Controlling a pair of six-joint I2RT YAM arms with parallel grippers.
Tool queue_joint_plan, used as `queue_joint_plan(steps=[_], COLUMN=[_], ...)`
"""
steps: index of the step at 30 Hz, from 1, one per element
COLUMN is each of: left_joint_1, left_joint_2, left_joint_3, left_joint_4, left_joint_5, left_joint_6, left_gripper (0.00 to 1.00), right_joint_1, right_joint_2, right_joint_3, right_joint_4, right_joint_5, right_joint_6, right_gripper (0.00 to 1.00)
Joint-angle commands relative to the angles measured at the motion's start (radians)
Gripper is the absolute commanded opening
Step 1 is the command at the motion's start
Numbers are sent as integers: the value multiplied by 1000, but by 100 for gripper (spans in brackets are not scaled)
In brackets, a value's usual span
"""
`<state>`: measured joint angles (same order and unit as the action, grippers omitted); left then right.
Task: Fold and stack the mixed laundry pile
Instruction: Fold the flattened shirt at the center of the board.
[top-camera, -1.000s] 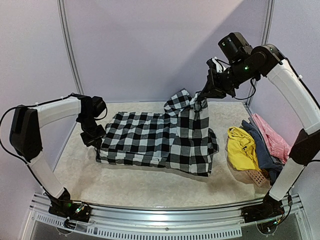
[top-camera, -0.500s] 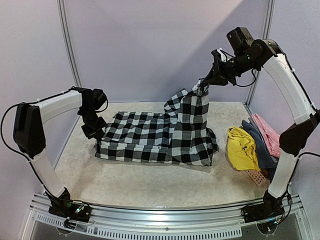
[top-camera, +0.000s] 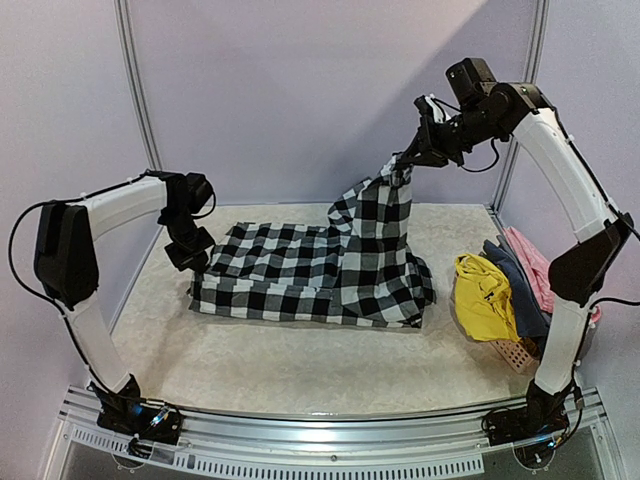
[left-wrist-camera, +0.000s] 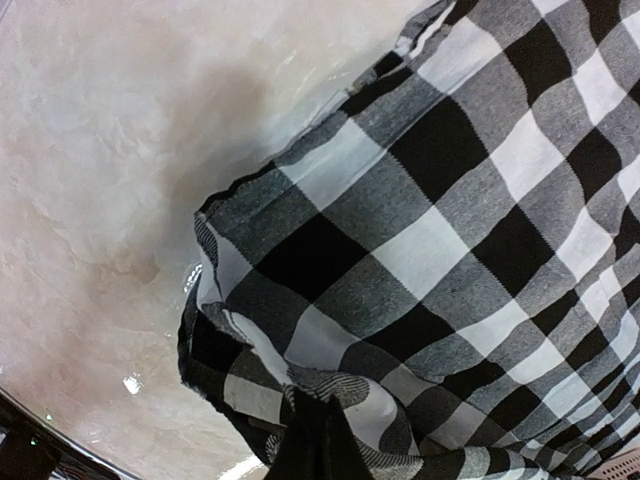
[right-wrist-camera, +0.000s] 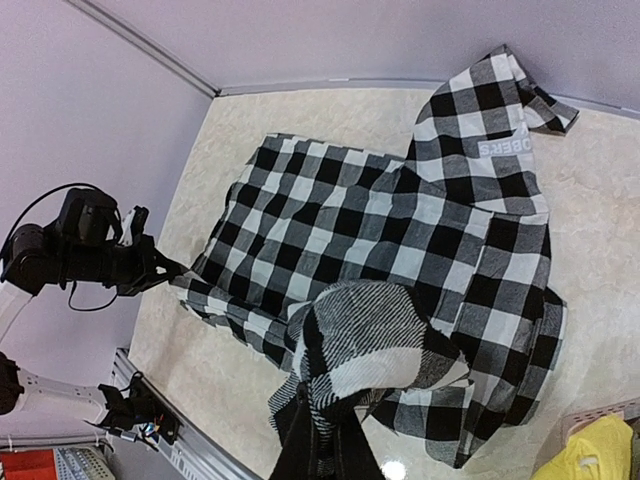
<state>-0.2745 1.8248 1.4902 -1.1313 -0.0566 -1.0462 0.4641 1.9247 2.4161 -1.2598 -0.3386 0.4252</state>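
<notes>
The black-and-white checked shirt (top-camera: 300, 275) lies spread across the middle of the table. My right gripper (top-camera: 405, 160) is shut on one part of it and holds that part high above the back of the table, so the cloth (right-wrist-camera: 400, 340) hangs down in a tall fold. My left gripper (top-camera: 192, 262) is shut on the shirt's left edge (left-wrist-camera: 250, 330), just above the table. At the right edge lie the rest of the mixed laundry pile: a bright yellow garment (top-camera: 483, 295), a blue-grey one (top-camera: 522, 290) and a pink one (top-camera: 545, 270).
A small salmon perforated basket (top-camera: 513, 352) sits under the garments at the right. Pale walls close the back and sides, with a metal rail (top-camera: 320, 440) along the near edge. Bare table (top-camera: 300, 365) shows in front of the shirt.
My right gripper has drawn the held cloth toward the back at nearly the same height. The left gripper has pulled the shirt's left edge slightly toward the back.
</notes>
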Motion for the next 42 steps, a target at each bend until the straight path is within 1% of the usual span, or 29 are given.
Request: queue_joint_plan(steps=[1,5,8,14,21,25,28,29,31,34,35,36,37,38,42], left_joint_1=[21,29,32,33,33,34,34,34,32,28,25,23,21,19,18], left_joint_2=[48,75,96,156,224,231,217,211,195,158,141,126,109,92,23], left_joint_3=[75,105,107,112,140,147,143,143,146,142,138,132,123,112,49], left_joint_4=[21,11,27,49,54,34,70,86,115,134,136,136,137,138,144], left_joint_5=[-6,-15,-15,-28,-29,-72,-81,-79,-74,-78,-83,-92,-99,-107,-121], left_joint_6=[26,31,33,68,111,119,149,165,199,247,268,282,299,312,370], left_gripper=[0,0,0,0,0,0,0,4,15,56,68,76,82,86,92], right_joint_1=[-56,-70,-70,-70,-70,-69,-68,-68,-67,-63,-60,-57,-51,-46,-6], right_joint_2=[5,3,20,53,81,88,90,88,84,80,76,75,71,68,58], right_joint_3=[50,51,45,-47,-89,-98,-98,-98,-100,-100,-100,-100,-100,-102,-115], right_joint_4=[65,87,71,75,85,102,112,115,116,117,119,122,125,130,153], right_joint_5=[40,16,1,-18,-42,-34,-34,-34,-35,-41,-43,-45,-45,-46,-66], right_joint_6=[-3,-30,-50,-79,-98,-95,-76,-67,-54,-28,-20,-5,3,14,63], right_gripper=[0,0,0,0,0,0,0,0,0,0,0,0,0,0,0])
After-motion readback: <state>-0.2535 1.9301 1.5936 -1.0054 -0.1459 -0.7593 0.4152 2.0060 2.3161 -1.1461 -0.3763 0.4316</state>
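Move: My left hand holds the shirt's near hem corner; its landing spot on the shirt is about 4 cm ahead and 6 cm below. The shirt's far left corner lies some 14 cm ahead and 6 cm right, its near left corner 7 cm back and 4 cm left. My right hand holds the near sleeve high: the shirt's right part lies about 33 cm below, 2 cm back and 3 cm right. The far sleeve is 16 cm ahead and 1 cm left. With both grips still shut, I carry the near side of the shirt forward about 4 cm. My left hand then sinks some 5 cm to lay the hem corner on the shirt, opens wide and rises clear, turning a little clockwise and drifting forward. My right hand first swings forward, right and slightly up, then lowers about 8 cm and keeps its pinch on the raised sleeve. ##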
